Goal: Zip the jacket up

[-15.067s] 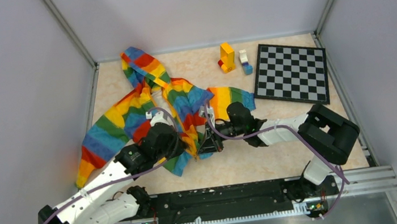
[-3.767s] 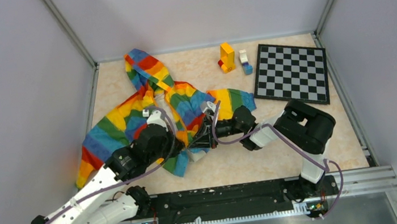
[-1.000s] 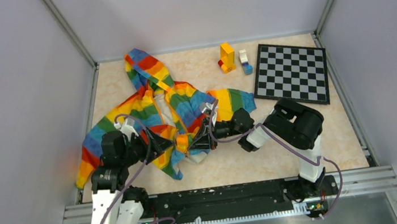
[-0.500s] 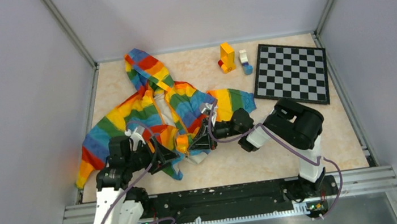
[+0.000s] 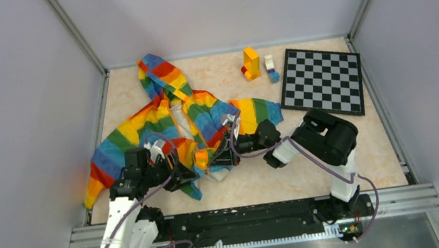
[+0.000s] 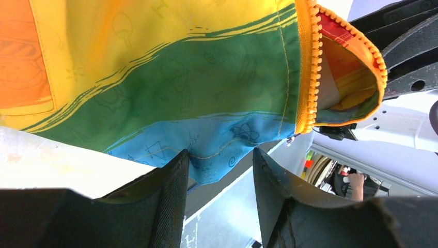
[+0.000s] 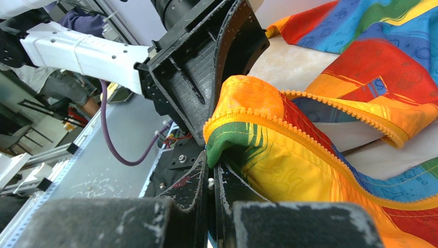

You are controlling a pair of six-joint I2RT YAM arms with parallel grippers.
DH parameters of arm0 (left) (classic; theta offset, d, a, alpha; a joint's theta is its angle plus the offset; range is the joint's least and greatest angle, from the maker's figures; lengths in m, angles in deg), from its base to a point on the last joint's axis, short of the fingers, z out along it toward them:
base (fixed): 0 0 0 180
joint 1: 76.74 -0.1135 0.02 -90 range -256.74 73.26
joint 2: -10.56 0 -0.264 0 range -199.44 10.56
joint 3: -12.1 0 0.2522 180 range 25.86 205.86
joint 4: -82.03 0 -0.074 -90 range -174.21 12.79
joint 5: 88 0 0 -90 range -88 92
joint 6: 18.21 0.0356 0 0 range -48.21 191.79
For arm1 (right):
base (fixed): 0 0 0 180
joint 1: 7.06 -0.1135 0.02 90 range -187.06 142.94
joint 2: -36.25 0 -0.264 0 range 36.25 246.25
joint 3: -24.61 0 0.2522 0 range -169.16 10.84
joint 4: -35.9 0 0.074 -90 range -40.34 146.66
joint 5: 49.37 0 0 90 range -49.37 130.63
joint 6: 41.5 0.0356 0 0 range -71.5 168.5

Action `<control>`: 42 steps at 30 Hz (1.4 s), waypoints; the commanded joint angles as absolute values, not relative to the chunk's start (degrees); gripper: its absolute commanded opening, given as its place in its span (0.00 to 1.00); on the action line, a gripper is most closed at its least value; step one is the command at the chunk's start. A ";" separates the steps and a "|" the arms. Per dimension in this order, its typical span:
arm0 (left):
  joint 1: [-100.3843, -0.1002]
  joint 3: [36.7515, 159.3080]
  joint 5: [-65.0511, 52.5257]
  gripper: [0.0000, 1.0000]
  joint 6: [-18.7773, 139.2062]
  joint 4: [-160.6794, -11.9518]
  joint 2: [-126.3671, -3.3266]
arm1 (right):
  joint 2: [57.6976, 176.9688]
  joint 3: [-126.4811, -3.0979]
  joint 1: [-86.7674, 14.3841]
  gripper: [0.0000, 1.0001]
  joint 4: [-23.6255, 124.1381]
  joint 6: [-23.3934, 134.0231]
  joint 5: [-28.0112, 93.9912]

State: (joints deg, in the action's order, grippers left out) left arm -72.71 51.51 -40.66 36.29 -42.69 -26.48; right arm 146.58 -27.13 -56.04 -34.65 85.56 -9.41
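Observation:
The rainbow-striped jacket (image 5: 160,122) lies open on the table, hood toward the back. My left gripper (image 5: 180,177) is at the lower hem of its left panel. In the left wrist view its fingers (image 6: 173,178) stand apart, and the blue hem corner (image 6: 219,160) hangs between their tips. The orange zipper strip (image 6: 304,67) runs down the panel's edge just to the right. My right gripper (image 5: 217,159) is shut on a folded green and orange bit of the jacket's hem (image 7: 232,137) beside the zipper teeth (image 7: 310,139), lifting it slightly.
A checkerboard (image 5: 322,80) lies at the back right. A yellow and orange block stack (image 5: 251,63) and a white and blue block (image 5: 271,68) stand next to it. Grey walls close in both sides, and a black rail (image 5: 248,221) runs along the near edge.
My left gripper has slid toward the near edge, down to the blue hem corner, and its jaws have widened. The right gripper has kept its grip in place.

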 commanded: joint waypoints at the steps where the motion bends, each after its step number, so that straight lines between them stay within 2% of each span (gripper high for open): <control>1: -72.96 51.54 -41.95 0.50 38.52 -45.65 -27.20 | 146.84 -29.14 -55.94 0.00 -36.60 84.37 -9.55; 9: -72.96 51.17 -43.07 0.35 39.91 -46.16 -28.69 | 147.10 -29.30 -56.02 0.00 -36.03 84.51 -9.29; 17: -72.97 51.17 -44.40 0.29 40.33 -47.35 -29.10 | 147.35 -29.79 -56.37 0.00 -35.35 84.41 -9.37; 28: -72.58 52.72 -43.94 0.00 43.48 -46.98 -28.18 | 148.34 -30.41 -56.64 0.00 -33.98 87.29 -11.57; 36: -69.30 53.80 -42.27 0.00 46.82 -45.65 -30.28 | 149.50 -32.49 -56.63 0.00 -30.76 91.74 -16.08; 42: -60.11 55.80 -35.26 0.00 45.20 -44.50 -35.25 | 151.50 -34.26 -56.68 0.00 -32.81 96.54 -18.52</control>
State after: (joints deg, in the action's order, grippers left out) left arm -65.30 52.54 -40.28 44.96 -45.03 -33.14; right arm 150.05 -31.79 -56.08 -29.60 92.88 -15.64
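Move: The lower hem of the jacket's left panel already lies between my half-open left fingertips, about 1 cm ahead, 1 cm to the right and 1 cm below. That panel's zip end is some 3 cm to my left hand's right, level fore and aft; the other panel's held corner is roughly 4 cm ahead, 4 cm right and 2 cm higher. From my right hand, which grips that corner, the hem is about 3 cm back, 4 cm left and 3 cm down. I hold my left hand nearly still while its half-open fingers shut on the blue-green hem just beside the zip edge, pinching the cloth. Once it is caught, I draw it down, right and back about 2 cm, turning that wrist some 10 degrees clockwise. My right hand keeps its pinch on the other panel's corner and, late on, dips about 1.5 cm, easing back and left with a small wrist turn. ##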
